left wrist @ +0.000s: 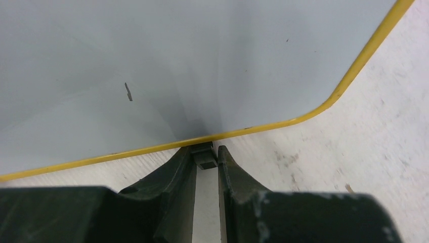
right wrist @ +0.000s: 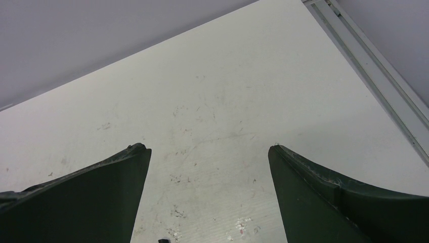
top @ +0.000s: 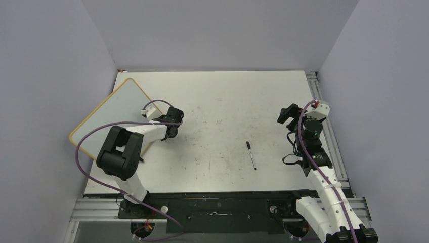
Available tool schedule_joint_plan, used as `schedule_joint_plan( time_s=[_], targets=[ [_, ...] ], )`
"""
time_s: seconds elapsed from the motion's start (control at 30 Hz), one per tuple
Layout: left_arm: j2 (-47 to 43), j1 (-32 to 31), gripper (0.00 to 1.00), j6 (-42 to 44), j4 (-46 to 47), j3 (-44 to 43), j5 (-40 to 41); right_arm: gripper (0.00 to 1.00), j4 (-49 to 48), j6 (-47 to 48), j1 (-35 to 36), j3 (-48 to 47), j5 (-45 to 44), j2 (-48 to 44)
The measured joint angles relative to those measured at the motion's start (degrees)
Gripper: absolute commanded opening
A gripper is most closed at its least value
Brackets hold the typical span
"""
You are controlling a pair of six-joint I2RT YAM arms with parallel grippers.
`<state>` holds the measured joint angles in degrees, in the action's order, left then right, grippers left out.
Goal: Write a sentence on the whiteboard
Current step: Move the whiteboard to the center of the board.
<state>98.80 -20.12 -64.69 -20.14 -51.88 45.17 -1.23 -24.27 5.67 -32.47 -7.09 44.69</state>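
Observation:
The whiteboard, pale grey with a yellow rim, lies turned at an angle at the table's far left. In the left wrist view its face fills the upper frame and bears only one short black mark; the sentence is out of view. My left gripper is at the board's near right edge, shut on a small black foot under the yellow rim. My right gripper hovers wide open over bare tabletop at the right, with nothing between its fingers.
A black marker pen lies on the scuffed white tabletop between the two arms, closer to the right one. A metal rail runs along the table's right edge. Grey walls close in the left, back and right sides.

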Motion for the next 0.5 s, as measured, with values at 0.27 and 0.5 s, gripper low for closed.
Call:
schedule_joint_plan(
  time_s=[0.27, 0.5],
  targets=[
    [0.5, -7.4, 0.0, 0.2, 0.6, -0.3, 0.2, 0.9, 0.0, 0.0, 0.0, 0.0, 0.0, 0.0],
    [5.0, -13.3, 0.0, -1.0, 0.3, -5.3, 2.0, 0.9, 0.0, 0.0, 0.0, 0.0, 0.0, 0.0]
  ],
)
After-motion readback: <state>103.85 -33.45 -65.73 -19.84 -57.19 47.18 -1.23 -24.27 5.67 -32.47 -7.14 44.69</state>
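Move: The left gripper already holds the whiteboard by a black tab on its near right edge; the board's middle lies about 16 cm to the gripper's left and 2 cm ahead. The table's middle, where the board is to go, is some 22 cm to its right and 2 cm ahead, just below it. The marker lies roughly 37 cm right and 12 cm back. From the idle right gripper the table's middle is about 23 cm left, 4 cm ahead and 21 cm down. Keep the left fingers shut on the tab and drag the whiteboard level along the table to the right, about 9 cm towards the table's middle, easing about 1 cm forward over the last stretch. Turn the wrist some 10 degrees clockwise on the way, with the fingers still slanting forward-left and down. ##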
